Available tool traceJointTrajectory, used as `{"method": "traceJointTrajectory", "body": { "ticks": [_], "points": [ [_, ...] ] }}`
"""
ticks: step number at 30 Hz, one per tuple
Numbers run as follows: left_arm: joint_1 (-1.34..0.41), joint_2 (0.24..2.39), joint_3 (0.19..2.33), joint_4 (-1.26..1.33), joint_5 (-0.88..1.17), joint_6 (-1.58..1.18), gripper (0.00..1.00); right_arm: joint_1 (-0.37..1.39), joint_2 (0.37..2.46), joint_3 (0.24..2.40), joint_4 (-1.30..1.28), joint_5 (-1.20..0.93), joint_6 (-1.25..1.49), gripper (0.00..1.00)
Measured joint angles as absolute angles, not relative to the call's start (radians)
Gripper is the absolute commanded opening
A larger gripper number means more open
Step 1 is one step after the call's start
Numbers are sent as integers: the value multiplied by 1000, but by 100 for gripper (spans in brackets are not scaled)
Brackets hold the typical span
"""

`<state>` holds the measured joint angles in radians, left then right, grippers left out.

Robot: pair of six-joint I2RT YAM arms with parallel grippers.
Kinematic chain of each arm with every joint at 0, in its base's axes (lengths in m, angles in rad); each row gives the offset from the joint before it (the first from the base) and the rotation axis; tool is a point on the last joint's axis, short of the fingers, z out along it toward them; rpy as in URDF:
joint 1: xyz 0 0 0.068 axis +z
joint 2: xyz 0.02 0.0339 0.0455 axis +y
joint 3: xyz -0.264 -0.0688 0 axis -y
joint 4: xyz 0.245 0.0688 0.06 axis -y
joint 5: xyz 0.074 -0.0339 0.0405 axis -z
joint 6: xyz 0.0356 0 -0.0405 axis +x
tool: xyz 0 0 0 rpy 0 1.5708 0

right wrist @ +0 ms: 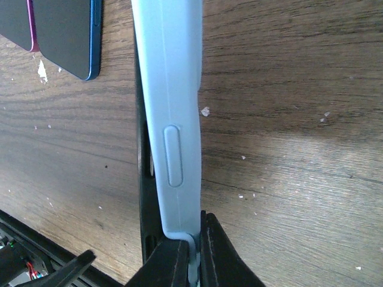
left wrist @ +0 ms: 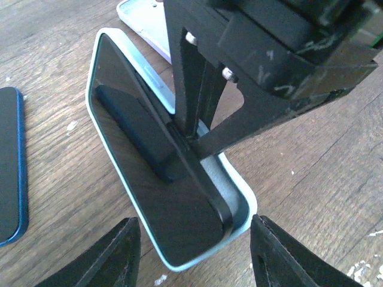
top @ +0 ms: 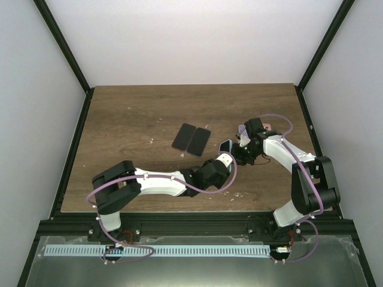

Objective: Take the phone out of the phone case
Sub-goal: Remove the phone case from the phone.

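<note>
A black phone (left wrist: 155, 179) lies in a light blue phone case (left wrist: 242, 188), and its right long edge has lifted out of the case wall. My right gripper (right wrist: 196, 254) is shut on that wall of the phone case (right wrist: 173, 89), the phone's dark edge (right wrist: 143, 179) showing to the left of the case. My left gripper (left wrist: 194, 239) is open, one finger on each side of the phone's near end. Its right fingertip (left wrist: 263, 239) sits close to the case corner and its left fingertip (left wrist: 122, 245) stands apart. From above, both grippers meet at the cased phone (top: 225, 145).
Two bare phones (top: 191, 139) lie side by side left of the grippers, one edged blue (right wrist: 72, 36), one magenta (right wrist: 15, 24). An empty pale case (left wrist: 143, 24) lies just beyond the held one. The table's near edge (right wrist: 36, 251) is well behind my right gripper.
</note>
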<state>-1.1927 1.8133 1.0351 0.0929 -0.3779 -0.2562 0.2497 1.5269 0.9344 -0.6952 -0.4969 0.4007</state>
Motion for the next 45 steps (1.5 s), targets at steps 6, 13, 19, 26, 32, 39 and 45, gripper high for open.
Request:
{"method": "traceJointTrajectory", "body": {
  "ticks": [6,13,19,26,32,39,45],
  "points": [
    [-1187,1870,1086,81,-380,-220,42,250,1527,934,-690,-504,390,1],
    [-1192,1884,1118,62,-454,-153,32,241,1526,934,-677,-522,379,1],
    [-1200,1885,1114,61,-512,-116,36,241,1523,934,-656,-559,374,1],
    [-1211,1908,1121,64,-626,-78,17,239,1522,934,-625,-591,366,1],
    [-1215,1908,1119,68,-691,-66,0,238,1513,934,-613,-606,379,1],
    [-1211,1867,1103,65,-699,-104,0,237,1472,932,-603,-610,398,1],
    [-1174,1781,1093,5,-610,-209,0,243,1408,910,-564,-609,377,1]
  ]
}}
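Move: Some 5 cm ahead of the half-open left hand and about 1 cm to its right is the phone, its right long edge already out of the light-blue case. The blue-edged phone lies roughly 12 cm ahead and 11 cm left, with the purple-edged phone 7 cm left of that one and 2 cm farther out; the lavender case is about 13 cm ahead and 12 cm right. From the right hand, pinching the case's right rim, the phone's middle is about 4 cm left and level fore and aft. Reaching forward about 3.5 cm with a small dip to the right first, the left hand swings back left, rolls its left side up and tips its fingers up some 15 degrees, and closes on the near part of the phone's freed long edge. It then lifts about 3 cm, keeping that pinch, while the right hand, still gripping the case rim, drifts left and rises about 5 cm. ##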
